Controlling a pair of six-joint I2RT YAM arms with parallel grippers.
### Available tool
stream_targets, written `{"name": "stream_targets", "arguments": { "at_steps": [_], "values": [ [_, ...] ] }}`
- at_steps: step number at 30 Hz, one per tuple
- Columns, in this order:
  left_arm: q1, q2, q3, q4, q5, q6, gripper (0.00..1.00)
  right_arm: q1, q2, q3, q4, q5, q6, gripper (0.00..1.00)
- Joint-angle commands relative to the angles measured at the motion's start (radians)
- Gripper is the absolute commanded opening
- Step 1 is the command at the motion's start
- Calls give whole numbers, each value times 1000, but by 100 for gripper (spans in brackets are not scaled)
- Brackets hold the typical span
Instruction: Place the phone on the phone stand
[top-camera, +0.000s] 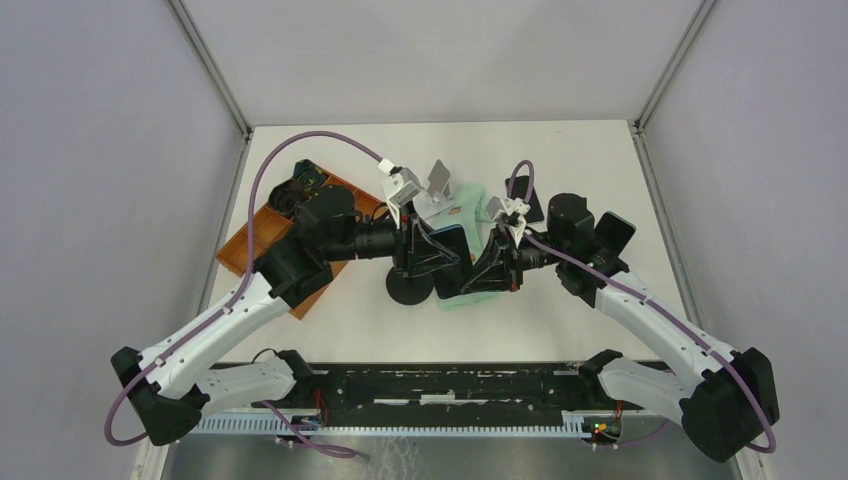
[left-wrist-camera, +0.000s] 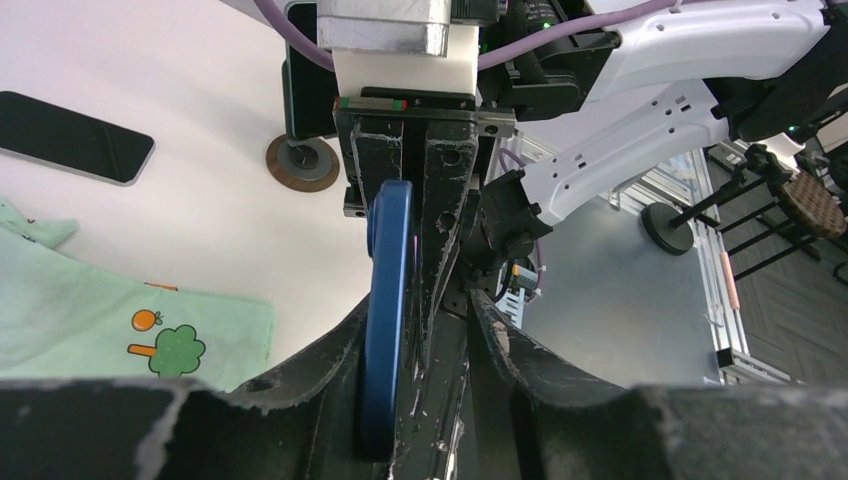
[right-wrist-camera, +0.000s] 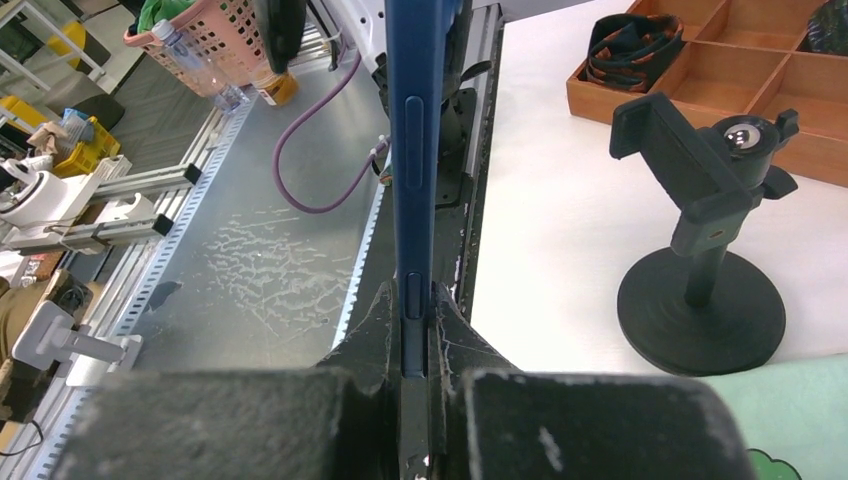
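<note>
Both grippers meet over the middle of the table around a dark blue phone (top-camera: 450, 255), held on edge. My right gripper (right-wrist-camera: 412, 330) is shut on the phone (right-wrist-camera: 412, 150), pinching its thin side near a button. My left gripper (left-wrist-camera: 420, 330) is open around the same phone (left-wrist-camera: 388, 290). Its left finger lies against the blue edge, and its right finger (left-wrist-camera: 520, 350) stands clear with a gap. The black phone stand (right-wrist-camera: 700, 200), with a round base and a clamp head, stands upright just beside and below the phone (top-camera: 408, 288).
A green printed cloth (left-wrist-camera: 100, 320) lies under the grippers. A wooden compartment tray (top-camera: 260, 240) sits at the left. A second dark phone (left-wrist-camera: 75, 137) lies flat on the table. Two other small stands (top-camera: 440, 180) (top-camera: 525, 205) stand behind.
</note>
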Motion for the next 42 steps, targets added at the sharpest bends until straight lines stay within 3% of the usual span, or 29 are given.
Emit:
{"name": "stream_targets", "arguments": {
  "at_steps": [1, 5, 10, 13, 14, 15, 19, 22, 26, 34, 42],
  "values": [
    [8, 0, 69, -31, 41, 56, 41, 7, -21, 40, -22, 2, -74, 0],
    [14, 4, 85, -51, 42, 68, 38, 10, -20, 47, -45, 7, -95, 0],
    [16, 5, 91, -59, 62, 73, 25, 9, -18, 53, -55, 8, -103, 0],
    [17, 5, 91, -59, 77, 75, 5, 11, -16, 59, -67, 13, -116, 0],
    [16, 2, 90, -60, 76, 76, 3, 10, -15, 61, -73, 15, -124, 0],
    [17, -1, 89, -60, 77, 80, 2, 11, -16, 63, -80, 19, -131, 0],
    [17, -32, 83, -94, 25, 112, 2, 11, -10, 121, -247, 68, -297, 32],
    [17, -70, 99, -174, -57, 179, 2, 11, 10, 221, -442, 211, -520, 48],
    [16, -136, 136, -304, -161, 293, 2, 11, 27, 265, -499, 367, -592, 65],
    [16, -299, 88, -382, -291, 395, 2, 83, 61, 249, -432, 542, -543, 70],
    [17, -488, -101, -291, -328, 264, 2, 150, 85, 246, -377, 621, -476, 67]
  ]
}}
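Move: Between the two hands hangs the phone, still held by the right one near its near right corner; its middle lies about 3 cm right of the left hand, roughly 2 cm lower. From the right hand that middle is some 4 cm ahead and 4 cm left, slightly higher. The black phone stand is about 11 cm ahead and 7 cm left of the left hand, far below; the green towel lies 20 cm ahead and 6 cm right of that hand, on the table. Closing on the phone's left side, the left fingers pinch it while the right hand holds it nearly still; the right fingers then open and that hand pulls clear, about 7 cm forward, sinking at the end with its fingers dipping and swinging forward. The left hand then draws the phone about 11 cm left and slightly back, turning some 15 degrees counter-clockwise and rolling. ##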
